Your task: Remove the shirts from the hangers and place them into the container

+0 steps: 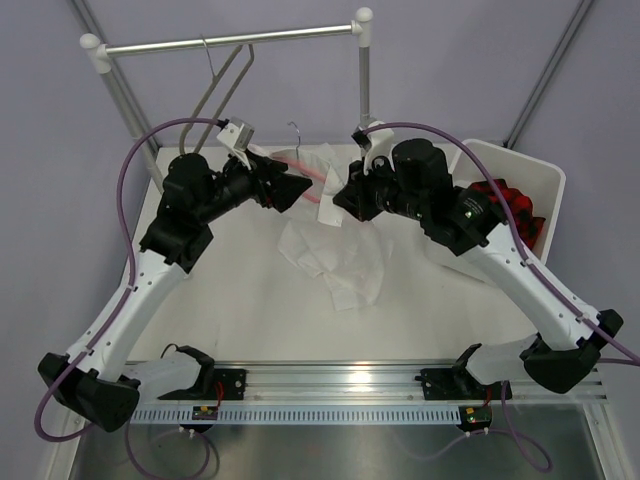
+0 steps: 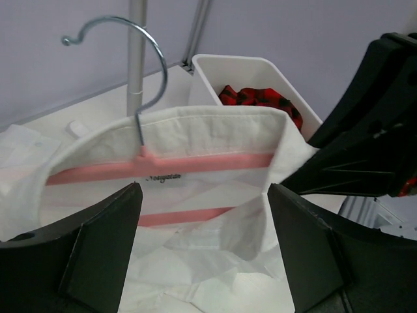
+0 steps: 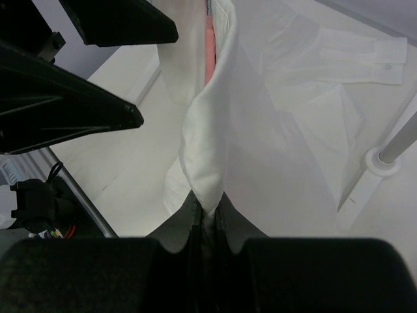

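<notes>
The white shirt (image 1: 335, 255) still hangs on the pink hanger (image 1: 300, 165) between both arms, its lower part trailing on the table. My right gripper (image 3: 207, 212) is shut on a fold of the white shirt's (image 3: 215, 130) collar edge. My left gripper (image 2: 205, 241) is open, both fingers in front of the white shirt (image 2: 215, 254), just below the pink hanger (image 2: 163, 166) and its metal hook (image 2: 140, 39). The red-and-black plaid shirt (image 1: 510, 205) lies in the white container (image 1: 535, 165) at the right. The grey-brown hanger (image 1: 225, 80) hangs bare on the rail.
The silver rail (image 1: 230, 40) with white knobs spans the back, and its right post (image 1: 364, 75) stands just behind the right gripper. The post's foot (image 3: 384, 156) shows in the right wrist view. The two grippers sit close together, nearly facing.
</notes>
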### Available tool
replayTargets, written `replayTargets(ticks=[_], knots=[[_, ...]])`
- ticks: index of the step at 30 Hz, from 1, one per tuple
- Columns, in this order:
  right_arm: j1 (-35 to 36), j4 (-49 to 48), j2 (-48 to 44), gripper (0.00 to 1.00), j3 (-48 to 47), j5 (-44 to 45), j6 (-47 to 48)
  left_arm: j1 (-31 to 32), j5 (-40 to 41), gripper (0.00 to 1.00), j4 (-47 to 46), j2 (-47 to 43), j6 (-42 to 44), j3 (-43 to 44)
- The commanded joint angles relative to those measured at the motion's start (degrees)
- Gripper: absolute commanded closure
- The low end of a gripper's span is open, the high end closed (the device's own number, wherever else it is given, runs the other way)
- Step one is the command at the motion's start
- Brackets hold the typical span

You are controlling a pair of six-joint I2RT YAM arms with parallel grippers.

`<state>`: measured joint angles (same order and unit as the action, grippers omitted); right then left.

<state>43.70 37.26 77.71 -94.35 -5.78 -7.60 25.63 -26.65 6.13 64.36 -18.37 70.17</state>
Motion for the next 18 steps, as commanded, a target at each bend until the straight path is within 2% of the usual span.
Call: replayTargets(ticks=[1, 9, 17, 18], knots=[[0.77, -4.73, -3.97, 1.0, 0.13, -3.18, -1.81, 0.3, 5.2, 0.18, -2.36, 0.59, 2.9, 4.18], [1.21, -5.35, -5.99, 1.0, 1.88, -5.64, -2.86, 0.74, 4.94, 0.2, -2.0, 4.02, 1.85, 8.66], [1.56, -4.91, -7.57, 1.0, 1.54, -6.0, -2.95, 1.27, 5.21, 0.41, -1.83, 6.57, 1.32, 9.63], [1.56, -4.65, -7.58, 1.0, 1.18, -5.56, -2.95, 1.35, 5.3, 0.47, -1.82, 6.57, 1.23, 9.55]])
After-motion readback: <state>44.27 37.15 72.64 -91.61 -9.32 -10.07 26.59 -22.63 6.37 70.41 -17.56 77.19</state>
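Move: The pink hanger's hook, sticking up from the white shirt's collar, lies about 5 cm ahead of the open left gripper, 1 cm to its right and about 1 cm above it. The rail's right post is some 14 cm ahead and 13 cm right of the left hand; the empty grey hanger is about 13 cm ahead, 14 cm left and 6 cm higher. From the right hand, already pinching the shirt's shoulder, the hook is roughly 7 cm ahead, 9 cm left and 3 cm above. The pink hanger's hook is brought in between the left fingers from both sides: the right hand keeps its pinch on the shirt shoulder and draws it back about 3 cm, rising slightly. The left hand reaches forward some 3 cm towards the hook, climbing, then dipping a little, as its fingers close partway around the wire; contact can't be seen. ##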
